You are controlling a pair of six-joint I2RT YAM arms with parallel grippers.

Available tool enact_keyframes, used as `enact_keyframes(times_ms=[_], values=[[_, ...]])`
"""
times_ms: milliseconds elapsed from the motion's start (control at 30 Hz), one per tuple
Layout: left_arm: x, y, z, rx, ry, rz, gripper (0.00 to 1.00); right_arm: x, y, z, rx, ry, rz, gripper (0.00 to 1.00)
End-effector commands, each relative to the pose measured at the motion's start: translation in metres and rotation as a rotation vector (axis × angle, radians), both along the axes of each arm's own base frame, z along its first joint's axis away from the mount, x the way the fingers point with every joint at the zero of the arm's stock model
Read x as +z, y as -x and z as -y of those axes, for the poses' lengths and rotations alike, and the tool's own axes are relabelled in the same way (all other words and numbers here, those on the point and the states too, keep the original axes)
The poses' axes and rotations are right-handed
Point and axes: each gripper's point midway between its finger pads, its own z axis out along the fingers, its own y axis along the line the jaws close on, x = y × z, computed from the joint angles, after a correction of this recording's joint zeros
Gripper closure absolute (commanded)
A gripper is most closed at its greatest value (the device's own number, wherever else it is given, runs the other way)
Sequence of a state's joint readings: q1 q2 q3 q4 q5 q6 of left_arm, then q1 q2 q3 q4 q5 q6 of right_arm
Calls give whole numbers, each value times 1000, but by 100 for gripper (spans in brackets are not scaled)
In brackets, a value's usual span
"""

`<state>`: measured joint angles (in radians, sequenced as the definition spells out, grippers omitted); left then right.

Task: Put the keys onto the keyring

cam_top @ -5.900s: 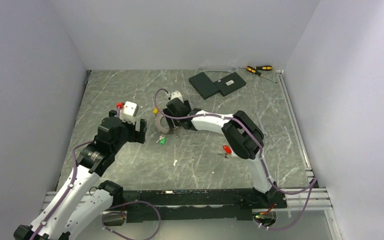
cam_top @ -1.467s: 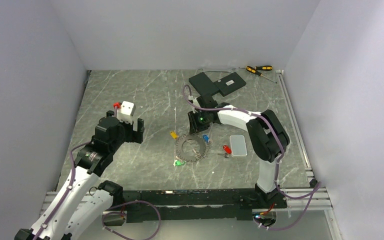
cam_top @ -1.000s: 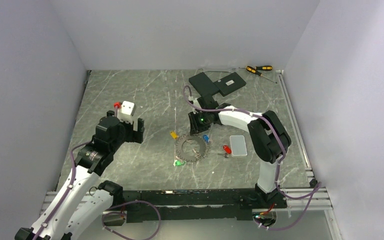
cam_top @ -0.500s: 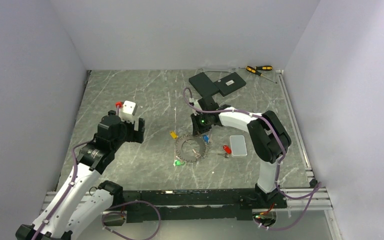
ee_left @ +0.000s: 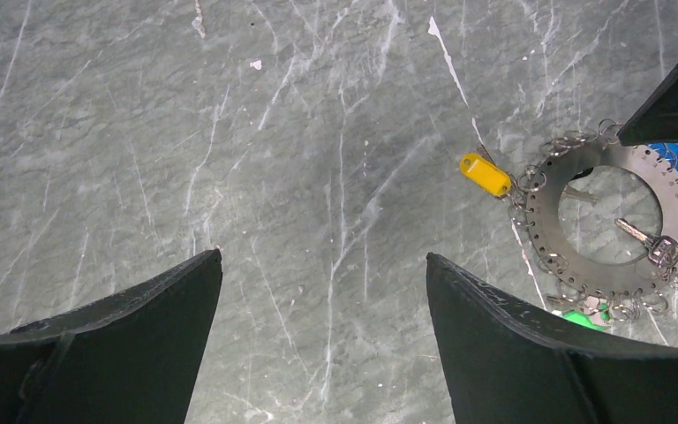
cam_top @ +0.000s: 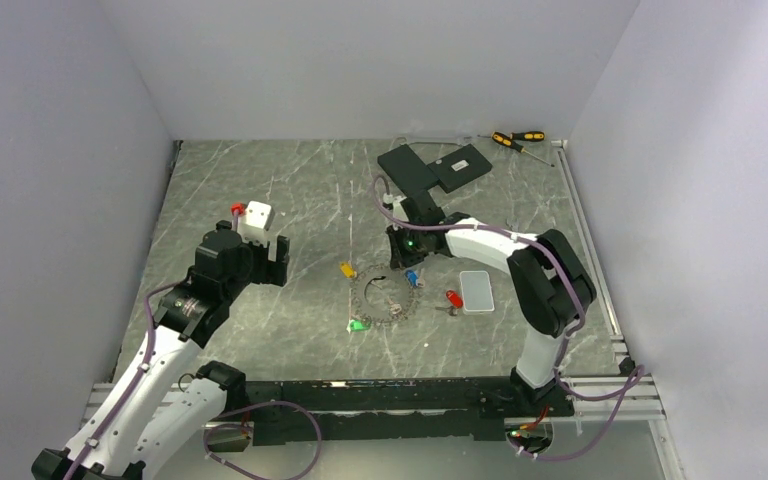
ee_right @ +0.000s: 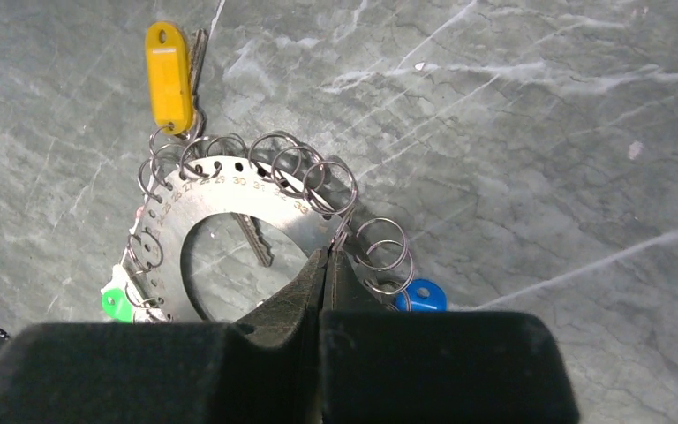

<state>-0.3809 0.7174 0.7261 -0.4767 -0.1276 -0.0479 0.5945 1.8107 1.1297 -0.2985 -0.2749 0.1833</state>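
The keyring point(cam_top: 385, 300) is a dark grey toothed ring with many small wire loops, near the table's middle. My right gripper point(cam_top: 400, 262) is shut on its far rim, and the ring looks tipped up there. In the right wrist view the jaws point(ee_right: 325, 256) pinch the keyring point(ee_right: 229, 190) beside the blue key point(ee_right: 421, 296). The yellow key point(ee_right: 167, 77) and green key point(ee_right: 116, 305) hang at its rim, and a bare metal key point(ee_right: 252, 237) lies in its hole. A red key point(cam_top: 453, 297) lies apart on the right. My left gripper point(ee_left: 322, 265) hovers open and empty, left of the keyring point(ee_left: 547, 208).
A small white box point(cam_top: 475, 291) lies right of the red key. Two flat black slabs point(cam_top: 435, 168) rest at the back, with yellow-and-black screwdrivers point(cam_top: 517, 139) in the far right corner. White walls enclose the table on three sides.
My right gripper has shut on the keyring's far rim, and the ring now looks tipped instead of flat. The left arm has barely moved.
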Motion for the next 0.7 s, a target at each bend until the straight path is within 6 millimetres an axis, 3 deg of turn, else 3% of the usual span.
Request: enact_keyframes(times_ms=[0,133,233,267,333,400,533,667], values=[[25,-5,4,-10,35,70,10,18,-7,3,-37,-14,77,100],[24,-5,3,-7,31,65,11,19,-1,9,-61,-15,82,100],[25,-5,3,-8,31,63,11,18,1,17,-89,7,86,94],[25,-5,3,-9,32,63,11,17,1,19,-98,15,85,90],[25,-4,3,-8,32,62,11,15,0,24,-120,39,83,72],[25,-4,3,-6,32,64,11,15,1,28,-132,54,87,65],[27,-2,2,-7,37,71,11,27,-2,31,-131,58,127,58],[28,-1,3,-11,43,74,11,51,-4,21,-64,14,195,52]])
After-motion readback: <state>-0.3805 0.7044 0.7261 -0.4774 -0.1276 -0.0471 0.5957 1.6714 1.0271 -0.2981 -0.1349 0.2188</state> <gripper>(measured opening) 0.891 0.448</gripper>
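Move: The right hand's shut fingertips still pinch a small wire ring at the far right edge of the keyring. The blue-tagged key lies about 3 cm to the right and 2 cm back, some 3 cm lower. The keyring's middle is roughly 5 cm back and 2 cm left, the yellow tag about 10 cm left and level with the hand. From the left hand, the blue-tagged key is some 28 cm right, 5 cm ahead and 19 cm below. Rightward and slightly back, the right hand goes about 3 cm, at first with the wire ring still pinched, until it is nearly above the blue-tagged key. On the way the fingers open to a bit under half and let go of the ring, the wrist turns slightly clockwise, and the hand ends with a short rise of roughly 1 cm. ##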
